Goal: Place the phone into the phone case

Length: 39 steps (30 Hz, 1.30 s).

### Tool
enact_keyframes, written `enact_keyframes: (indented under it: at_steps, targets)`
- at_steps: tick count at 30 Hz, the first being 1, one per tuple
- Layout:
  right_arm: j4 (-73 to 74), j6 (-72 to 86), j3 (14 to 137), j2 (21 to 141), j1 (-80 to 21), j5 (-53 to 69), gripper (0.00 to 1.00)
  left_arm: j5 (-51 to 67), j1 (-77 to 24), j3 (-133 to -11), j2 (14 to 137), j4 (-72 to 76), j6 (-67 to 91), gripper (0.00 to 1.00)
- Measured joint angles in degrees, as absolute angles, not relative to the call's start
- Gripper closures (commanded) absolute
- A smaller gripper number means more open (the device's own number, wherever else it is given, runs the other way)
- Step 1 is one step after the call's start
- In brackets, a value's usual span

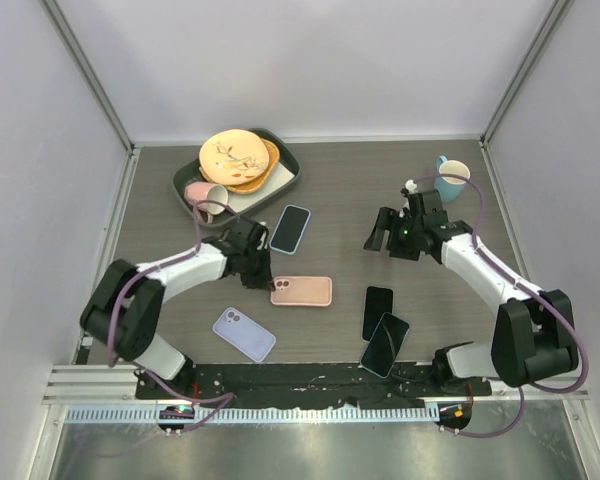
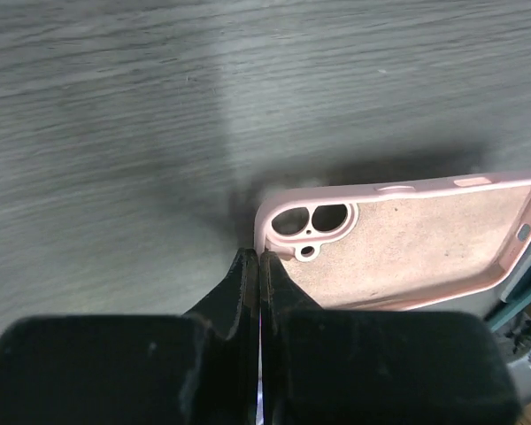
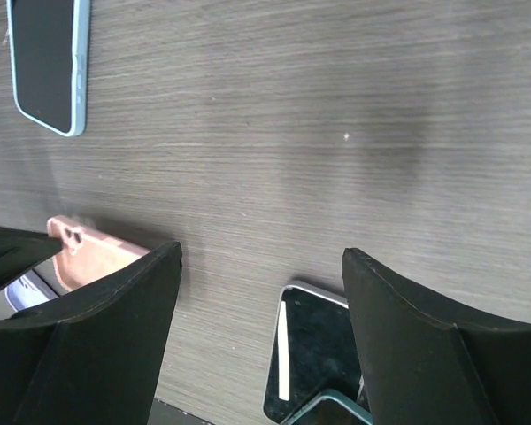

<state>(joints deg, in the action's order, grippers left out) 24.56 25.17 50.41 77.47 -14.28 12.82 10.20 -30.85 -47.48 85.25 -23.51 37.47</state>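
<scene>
The pink phone case (image 1: 302, 291) lies flat mid-table, empty, its inside up; its camera cutout shows in the left wrist view (image 2: 407, 239). My left gripper (image 1: 264, 276) is shut, its tips (image 2: 258, 258) right at the rim of the case's camera end; whether they pinch the rim does not show. A light-blue phone (image 1: 290, 228) lies screen up behind the case. Two black phones (image 1: 377, 310) (image 1: 385, 344) lie to the right, overlapping. My right gripper (image 1: 389, 236) hovers open over bare table (image 3: 261, 257), with one black phone (image 3: 314, 354) just beyond its fingers.
A lavender phone case (image 1: 244, 333) lies near the front left. A dark tray (image 1: 286, 185) at the back holds plates and a pink cup (image 1: 206, 197). A teal mug (image 1: 452, 179) stands at the back right, close behind the right arm.
</scene>
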Motion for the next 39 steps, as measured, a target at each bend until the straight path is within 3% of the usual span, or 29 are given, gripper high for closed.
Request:
enact_keyframes:
  at_steps: [7,18,19,20,21,22,23,26,39]
  targets:
    - [26.63,24.91,47.64,74.81,-13.74,11.11,0.22,8.38,-32.80,-51.83,94.91,-20.29,40.80,1.00]
    - [29.10,24.27,47.00,74.02,-13.74,9.65,0.22,6.79,-33.26,-53.08,95.96,-19.79,41.98,1.00]
    - [29.15,24.27,47.00,74.00,-13.74,9.65,0.22,6.72,-33.30,-53.41,96.20,-19.86,41.87,0.96]
    - [29.19,24.27,47.00,73.95,-13.74,9.67,0.22,6.70,-33.32,-53.71,96.44,-19.90,41.78,0.71]
    - [29.19,24.27,47.00,73.93,-13.74,9.67,0.22,6.66,-33.36,-53.89,96.53,-19.92,41.67,0.56]
    - [29.19,24.23,47.00,73.93,-13.74,9.67,0.21,6.55,-33.39,-53.91,96.53,-19.79,41.39,0.49]
    - [29.21,24.18,47.00,73.93,-13.74,9.67,0.21,6.79,-33.36,-54.08,96.49,-19.51,41.56,0.33]
    - [29.19,24.10,47.00,73.87,-13.74,9.67,0.20,7.01,-33.43,-54.81,95.94,-18.20,41.39,0.17]
    - [30.85,24.25,46.81,73.87,-13.74,9.39,0.21,8.21,-33.71,-49.17,83.77,-14.24,39.46,0.15]
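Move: The orange phone case is pinched by its left end in the left hand, just clear of the table, its middle some 7 cm to the right and 1 cm back. The bare table spot it goes to lies about 10 cm right, 2 cm ahead and 3 cm below. The blue-cased phone lies 14 cm ahead and 5 cm right, the lilac phone 12 cm back and 7 cm left, both on the table. From the open right hand that spot is about 15 cm left, 10 cm back and 9 cm lower. The orange case is lowered about 2.5 cm onto the table by the left hand, then drawn forward and right some 3 cm with its end still pinched. The fingers open wide to let go, and the hand rises about 6 cm, its fingertips tipping forward some 10 degrees. The open right hand drifts back, right and slightly down. ##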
